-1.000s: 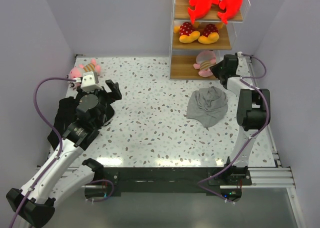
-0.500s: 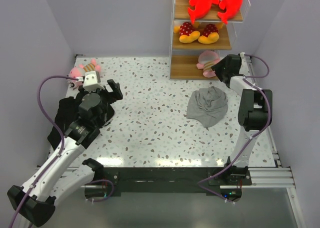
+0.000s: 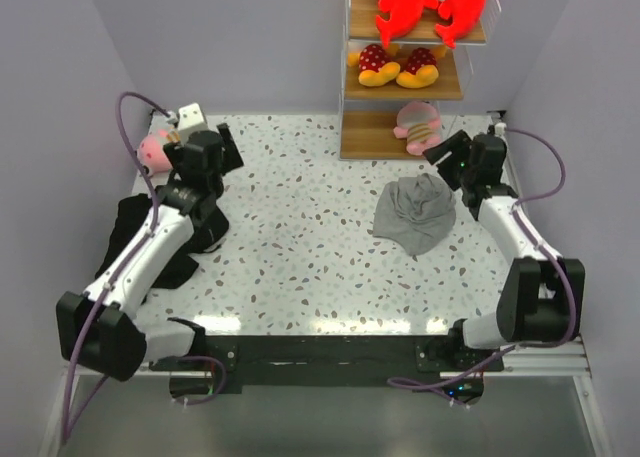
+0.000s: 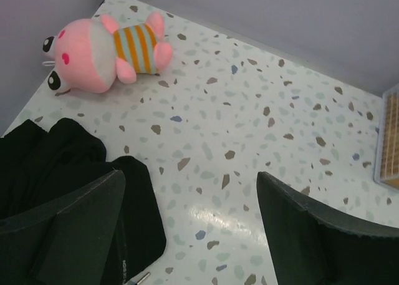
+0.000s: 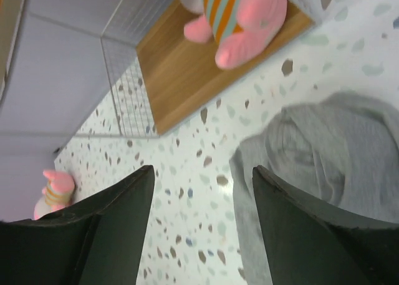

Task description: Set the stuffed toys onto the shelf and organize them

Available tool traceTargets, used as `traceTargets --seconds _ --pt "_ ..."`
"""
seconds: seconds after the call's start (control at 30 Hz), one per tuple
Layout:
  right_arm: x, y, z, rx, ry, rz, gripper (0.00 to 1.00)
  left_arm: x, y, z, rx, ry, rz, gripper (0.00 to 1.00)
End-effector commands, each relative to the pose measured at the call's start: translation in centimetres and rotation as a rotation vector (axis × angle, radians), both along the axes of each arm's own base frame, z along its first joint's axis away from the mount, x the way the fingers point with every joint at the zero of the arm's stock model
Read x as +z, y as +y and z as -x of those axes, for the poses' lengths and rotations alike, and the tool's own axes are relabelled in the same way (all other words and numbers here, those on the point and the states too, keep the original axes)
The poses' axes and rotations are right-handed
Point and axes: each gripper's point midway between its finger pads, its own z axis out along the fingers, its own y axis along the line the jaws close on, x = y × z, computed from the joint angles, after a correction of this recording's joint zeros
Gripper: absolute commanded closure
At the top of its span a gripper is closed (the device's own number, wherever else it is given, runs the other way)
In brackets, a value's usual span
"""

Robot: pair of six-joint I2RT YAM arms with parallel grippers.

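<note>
The shelf [image 3: 372,135] stands at the far right of the table. Two red-and-white stuffed toys [image 3: 430,2] lie on its top board and two yellow-orange ones [image 3: 398,67] on the middle board. One pink striped toy [image 3: 418,127] [image 5: 240,17] lies on the bottom board. My right gripper [image 3: 452,157] [image 5: 202,173] hangs open and empty just in front of that board, beside the grey cloth. The other pink toy [image 3: 155,149] [image 4: 103,48] lies on the table in the far left corner. My left gripper [image 3: 205,152] [image 4: 190,182] is open and empty, a little short of it.
A crumpled grey cloth [image 3: 415,212] [image 5: 324,148] lies on the table in front of the shelf. A black cloth [image 3: 150,237] [image 4: 56,166] lies at the left, under the left arm. Lilac walls close in the left, back and right sides.
My right gripper opened, let go of the pink toy on the bottom board and drew back from the shelf. My left arm stretched toward the far left corner, nearer the other pink toy.
</note>
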Motion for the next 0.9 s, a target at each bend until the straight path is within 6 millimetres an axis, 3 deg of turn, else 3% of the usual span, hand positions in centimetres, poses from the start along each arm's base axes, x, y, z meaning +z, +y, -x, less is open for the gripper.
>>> traceTargets --seconds 0.0,0.03,0.1,0.2,0.33,0.43,0.7,0.8,0.87 --pt "0.2 4.1 5.4 0.178 -0.036 0.005 0.32 0.8 5.5 -3.1 0.163 0.027 0.067 0.09" --pt "2.4 4.9 6.4 0.206 -0.113 -0.005 0.32 -0.1 6.1 -4.3 0.178 0.052 0.062 0.09" --pt "1.8 7.1 8.6 0.269 -0.132 -0.025 0.32 -0.9 8.4 -5.5 0.232 0.060 0.057 0.09" --pt "3.4 9.1 10.6 0.342 -0.188 -0.033 0.31 -2.3 10.8 -8.4 0.253 0.060 0.069 0.10" --pt "4.5 10.4 11.7 0.410 -0.220 -0.043 0.31 -4.3 14.0 -12.7 0.303 0.090 0.047 0.12" --pt "4.8 10.5 12.0 0.423 -0.236 -0.037 0.31 -6.1 16.0 -14.5 0.404 0.133 0.003 0.12" --pt "5.4 11.0 12.8 0.456 -0.261 -0.049 0.31 -9.4 20.3 -18.0 0.462 0.143 0.005 0.12" --pt "5.2 11.0 12.8 0.457 -0.256 -0.049 0.31 -11.4 22.1 -18.2 0.489 0.179 0.001 0.12" --pt "4.9 11.0 12.8 0.456 -0.251 -0.053 0.31 -13.9 23.1 -18.0 0.509 0.230 0.007 0.14"
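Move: The pink striped toy in the far left corner lies some 20 cm ahead of my left hand, 21 cm to its left and about 20 cm lower. The black cloth is roughly 14 cm back, 15 cm left and 24 cm below. From my empty right hand that toy is about 75 cm left and 15 cm ahead; the grey cloth is about 11 cm back, 1 cm left and 18 cm below, and the shelved pink toy about 15 cm ahead, 3 cm left and 8 cm lower. I sweep my left hand left and forward to the pink striped toy in the corner, about 25 cm across the table, sinking some 13 cm as I go, turning it counter-clockwise some 25 degrees and tipping the open fingers further down. Meanwhile I draw my open right hand back and left, away from the shelved toy, rising slightly and swinging counter-clockwise, then ease to a near stop. ##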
